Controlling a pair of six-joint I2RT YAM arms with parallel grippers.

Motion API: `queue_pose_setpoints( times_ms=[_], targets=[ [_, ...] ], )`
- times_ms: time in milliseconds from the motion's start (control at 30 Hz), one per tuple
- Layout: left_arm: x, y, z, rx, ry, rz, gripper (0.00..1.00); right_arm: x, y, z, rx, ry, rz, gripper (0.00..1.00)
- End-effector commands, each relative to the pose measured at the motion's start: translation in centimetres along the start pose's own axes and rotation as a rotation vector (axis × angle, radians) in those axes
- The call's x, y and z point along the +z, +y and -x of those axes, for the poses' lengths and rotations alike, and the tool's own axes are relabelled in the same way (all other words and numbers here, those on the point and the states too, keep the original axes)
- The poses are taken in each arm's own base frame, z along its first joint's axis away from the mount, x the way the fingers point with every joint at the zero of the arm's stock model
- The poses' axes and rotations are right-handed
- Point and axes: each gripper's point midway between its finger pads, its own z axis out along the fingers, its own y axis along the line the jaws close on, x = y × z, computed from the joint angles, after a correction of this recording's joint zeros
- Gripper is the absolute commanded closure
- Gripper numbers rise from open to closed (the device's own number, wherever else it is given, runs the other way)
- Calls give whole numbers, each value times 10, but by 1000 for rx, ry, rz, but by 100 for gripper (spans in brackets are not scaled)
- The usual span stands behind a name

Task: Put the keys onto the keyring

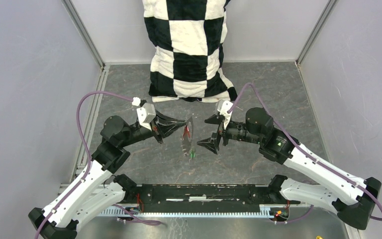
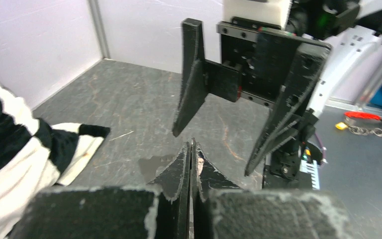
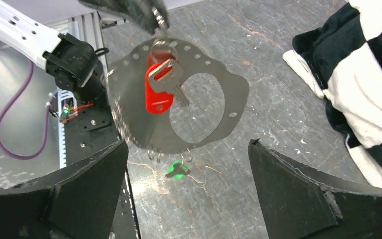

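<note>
The keyring [image 3: 129,99] is a flat silvery plate ring with small holes and wire links, hanging on edge above the tabletop [image 1: 188,135]. My left gripper [image 1: 182,123] is shut on its top edge; a thin metal sliver shows between the closed fingertips [image 2: 191,145]. A red-headed key [image 3: 159,92] hangs against the plate. A green-headed key [image 3: 176,170] dangles just below the small links at the plate's lower edge. My right gripper [image 1: 203,132] stands wide open right of the ring, its fingers [image 3: 89,189] either side and touching nothing.
A black-and-white checkered cloth [image 1: 191,50] lies at the back centre, close behind the grippers, and shows in the right wrist view [image 3: 363,74]. Grey walls enclose the dark tabletop [image 1: 258,89]. A metal rail [image 1: 194,195] runs along the near edge.
</note>
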Motion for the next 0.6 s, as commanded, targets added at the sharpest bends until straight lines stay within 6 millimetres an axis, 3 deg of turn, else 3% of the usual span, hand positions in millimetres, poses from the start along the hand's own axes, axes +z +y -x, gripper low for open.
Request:
queue_pose_setpoints(
  times_ms=[0,267,567],
  targets=[
    [-1,28,9,66,-32,146,98,2,1,17,-42,-36,-1,2],
    [-2,55,-2,61,-11,279,98,29,5,8,-59,-21,-78,2],
    [-2,59,-1,59,-13,300,98,62,-11,5,-115,-83,-241,2]
  ],
)
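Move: The keyring's metal plate hangs from the left fingers, its middle about 6 cm below and 1 cm right of that hand, level fore and aft. From the open right hand, the plate's middle lies roughly 7 cm left, 1 cm back, at about its height. The red-tagged key is some 6 cm left, 2 cm back and 3 cm above the right hand; the green-tagged key is 5 cm left, 1 cm back and 8 cm below. The keyring and its keys, still pinched in the nearly shut left fingers, are carried about 5 cm forward and slightly down and left, that wrist turning some 15 degrees counter-clockwise. Meanwhile the right hand, fingers staying wide open, sweeps about 5 cm left and sinks 2 to 3 cm, closing the sideways gap to the hanging plate without visible contact. ##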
